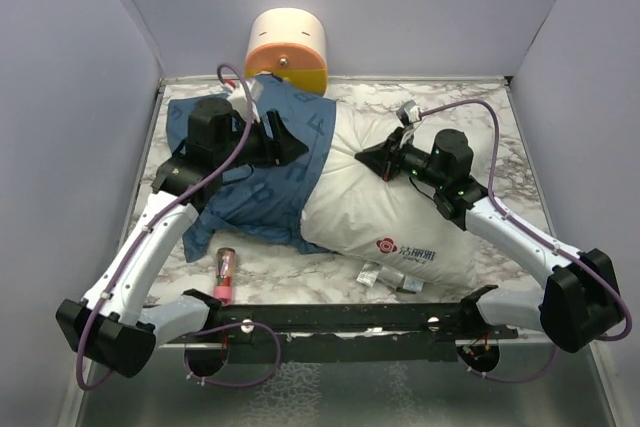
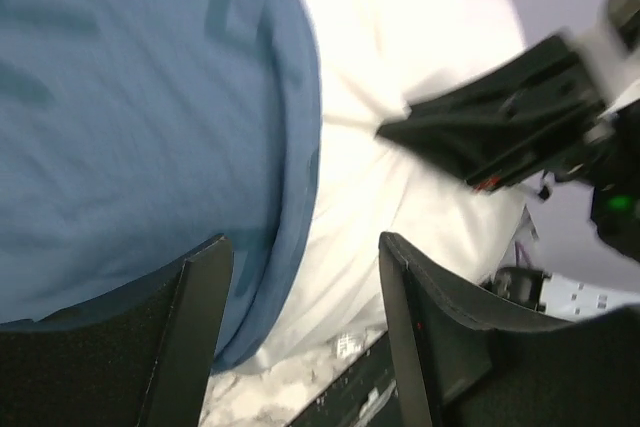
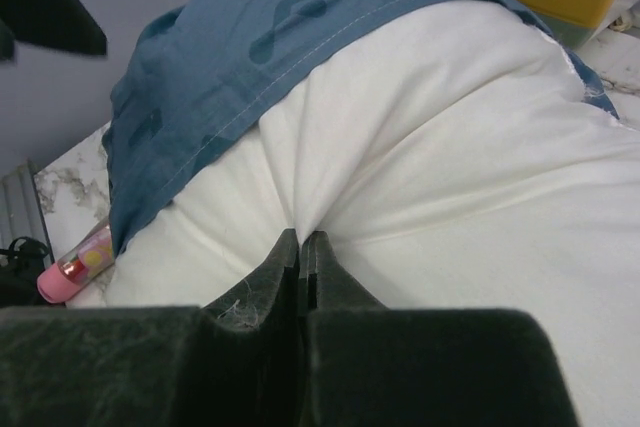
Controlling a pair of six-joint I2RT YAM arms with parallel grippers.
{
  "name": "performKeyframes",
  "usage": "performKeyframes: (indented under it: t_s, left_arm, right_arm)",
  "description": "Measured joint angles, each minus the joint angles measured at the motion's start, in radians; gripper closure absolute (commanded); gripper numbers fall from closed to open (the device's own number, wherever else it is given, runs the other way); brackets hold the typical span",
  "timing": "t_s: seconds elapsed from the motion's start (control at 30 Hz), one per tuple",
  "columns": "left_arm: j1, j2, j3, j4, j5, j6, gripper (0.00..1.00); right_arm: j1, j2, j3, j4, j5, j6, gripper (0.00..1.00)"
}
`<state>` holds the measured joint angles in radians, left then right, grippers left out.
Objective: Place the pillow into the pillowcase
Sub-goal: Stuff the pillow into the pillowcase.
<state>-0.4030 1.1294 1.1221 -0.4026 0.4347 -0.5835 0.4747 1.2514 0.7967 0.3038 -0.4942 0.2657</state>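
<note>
The white pillow (image 1: 390, 202) lies across the marble table, its left end inside the blue pillowcase (image 1: 255, 182). My left gripper (image 1: 288, 145) hovers over the pillowcase's open hem. In the left wrist view this gripper (image 2: 305, 282) is open, with the blue pillowcase (image 2: 130, 117) edge and the white pillow (image 2: 375, 127) below the gap and nothing held. My right gripper (image 1: 368, 159) is shut on a pinch of fabric on top of the pillow. In the right wrist view its tips (image 3: 302, 240) gather the pillow (image 3: 450, 147) into folds, just right of the pillowcase (image 3: 300, 17) hem.
A cream-and-orange cylinder (image 1: 287, 47) stands at the back wall, touching the pillowcase. A pink bottle (image 1: 225, 275) lies near the front left. Small tags (image 1: 385, 277) stick out by the pillow's front end. A black rail (image 1: 350, 319) runs along the near edge. Walls close both sides.
</note>
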Motion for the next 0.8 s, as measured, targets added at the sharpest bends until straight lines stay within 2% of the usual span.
performKeyframes:
  t_s: [0.2,0.4,0.57,0.7,0.8]
  left_arm:
    - [0.0,0.061,0.332,-0.121,-0.113,0.055,0.39]
    - [-0.105,0.32,0.619,-0.236,-0.272,0.141,0.42]
    - [-0.171,0.532,0.711,-0.343,-0.399,0.211,0.55]
    - [-0.173,0.641,0.759,-0.415,-0.45,0.251,0.72]
    - [-0.173,0.671,0.797,-0.439,-0.454,0.269,0.95]
  right_arm:
    - [0.0,-0.019,-0.017,0.007,-0.016,0.012,0.99]
    - [-0.001,-0.015,-0.017,0.011,-0.02,0.015,0.99]
    - [-0.001,-0.014,-0.016,0.011,-0.021,0.017,0.99]
    - [-0.001,-0.014,-0.016,0.011,-0.021,0.017,0.99]
    - [-0.001,-0.014,-0.016,0.011,-0.021,0.017,0.99]
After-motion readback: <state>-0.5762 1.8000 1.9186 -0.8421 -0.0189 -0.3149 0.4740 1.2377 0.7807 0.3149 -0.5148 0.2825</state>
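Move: The left hand, open and empty, has the pillowcase's rim about 12 cm ahead, 5 cm to its right and a few centimetres below. The pillow's middle is roughly 26 cm to that hand's right and 4 cm back; the drawer cabinet stands some 30 cm ahead and 4 cm left. From the right hand, shut on a pillow fold, that rim spot lies about 9 cm ahead and 12 cm left. The left hand arcs up, then down, about 12 cm forward onto the pillowcase rim, rolling 30 degrees, fingers closing. ##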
